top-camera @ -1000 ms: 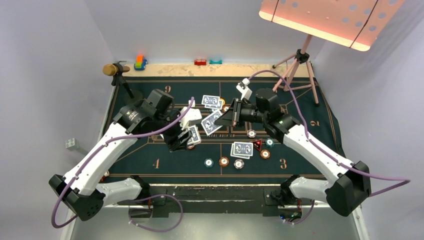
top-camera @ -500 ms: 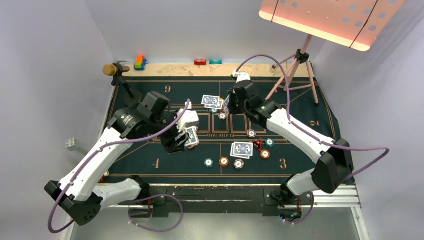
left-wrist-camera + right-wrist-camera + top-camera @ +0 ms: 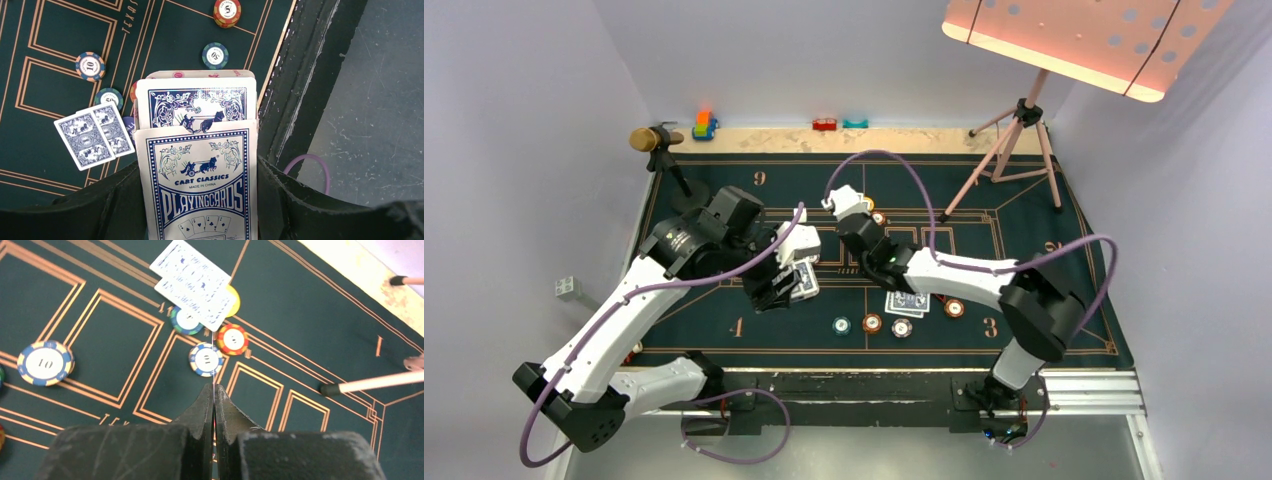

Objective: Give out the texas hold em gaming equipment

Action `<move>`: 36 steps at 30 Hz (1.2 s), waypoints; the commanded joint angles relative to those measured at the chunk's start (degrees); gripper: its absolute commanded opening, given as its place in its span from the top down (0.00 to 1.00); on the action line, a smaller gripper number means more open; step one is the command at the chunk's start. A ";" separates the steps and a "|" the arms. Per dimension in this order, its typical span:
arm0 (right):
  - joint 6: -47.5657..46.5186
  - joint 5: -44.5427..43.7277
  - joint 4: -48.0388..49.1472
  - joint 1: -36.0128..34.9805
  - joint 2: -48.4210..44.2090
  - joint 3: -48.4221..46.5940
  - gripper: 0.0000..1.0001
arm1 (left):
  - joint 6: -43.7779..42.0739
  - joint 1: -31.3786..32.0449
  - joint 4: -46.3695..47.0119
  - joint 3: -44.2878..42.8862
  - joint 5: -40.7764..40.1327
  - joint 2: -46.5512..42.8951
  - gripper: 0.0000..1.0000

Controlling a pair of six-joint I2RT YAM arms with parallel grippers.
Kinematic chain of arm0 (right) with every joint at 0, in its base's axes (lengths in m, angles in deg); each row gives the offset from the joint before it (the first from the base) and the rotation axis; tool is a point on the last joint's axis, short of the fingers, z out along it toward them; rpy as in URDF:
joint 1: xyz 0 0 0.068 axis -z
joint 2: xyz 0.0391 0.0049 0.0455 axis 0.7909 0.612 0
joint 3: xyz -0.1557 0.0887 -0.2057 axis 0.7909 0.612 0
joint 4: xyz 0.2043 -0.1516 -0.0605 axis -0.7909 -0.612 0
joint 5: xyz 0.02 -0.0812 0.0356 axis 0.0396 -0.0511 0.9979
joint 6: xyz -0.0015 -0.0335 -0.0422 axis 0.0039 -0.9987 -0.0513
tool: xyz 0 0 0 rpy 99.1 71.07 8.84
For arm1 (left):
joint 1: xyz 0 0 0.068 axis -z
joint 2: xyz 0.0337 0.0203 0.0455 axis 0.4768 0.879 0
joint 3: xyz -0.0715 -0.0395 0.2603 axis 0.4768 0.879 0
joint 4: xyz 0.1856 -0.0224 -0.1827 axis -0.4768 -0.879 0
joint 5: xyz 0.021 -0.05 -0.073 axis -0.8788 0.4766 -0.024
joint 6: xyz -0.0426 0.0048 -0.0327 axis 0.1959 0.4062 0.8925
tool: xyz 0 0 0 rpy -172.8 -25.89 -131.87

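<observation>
My left gripper is shut on a blue-and-white box of playing cards, and blue-backed cards stick out of its top. In the top view it hangs over the felt's left middle. My right gripper is shut on a single card, seen edge-on as a thin white line. Ahead of it lie two face-down cards over a yellow disc, with a teal chip, an orange chip and a blue chip. Two more face-down cards lie near the left gripper.
Several chips sit in a row near the front of the green felt. A gold-headed microphone stands at the back left and a tripod at the back right. Toy blocks line the far edge. The right arm crosses the middle of the felt.
My right arm has lowered and turned its gripper above the felt's middle, still shut on its card. The left arm has drawn slightly toward me with the card box.
</observation>
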 commanded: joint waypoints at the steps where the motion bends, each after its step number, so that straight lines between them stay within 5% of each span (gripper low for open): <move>1: -6.13 -2.66 9.72 -1.10 3.57 1.13 1.00 | 0.70 -0.26 -0.69 -1.65 0.95 -0.87 1.00; 31: -12.53 -10.09 10.05 -6.90 24.22 -8.37 1.00 | 0.57 -0.19 -1.43 -2.54 1.57 -0.80 1.00; 36: -7.41 -2.14 7.88 -6.99 22.57 -8.15 0.68 | 0.53 -0.21 -1.60 -2.86 1.33 -0.62 1.00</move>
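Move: On the mat, the spot the right hand's held card is taken to, beside the white-and-blue 10 chip, lies about 4 cm to its left, 1 cm ahead and 13 cm below. The 10 chip is some 3 cm ahead with no sideways offset, the green chip 6 cm ahead and 5 cm left, and the face-down pair 10 cm ahead and 5 cm left, all about as low. From the left hand that spot is roughly 17 cm ahead, 18 cm right and 20 cm down. Sinking about 11 cm and easing some 5 cm left, the right hand takes the pinched card down towards the bare cloth just left of the 10 chip. It rolls about 20 degrees, its left side dropping, then starts to open its shut fingers low over the mat, letting go of the card. The left hand keeps its hold on the card box, nearly still. ##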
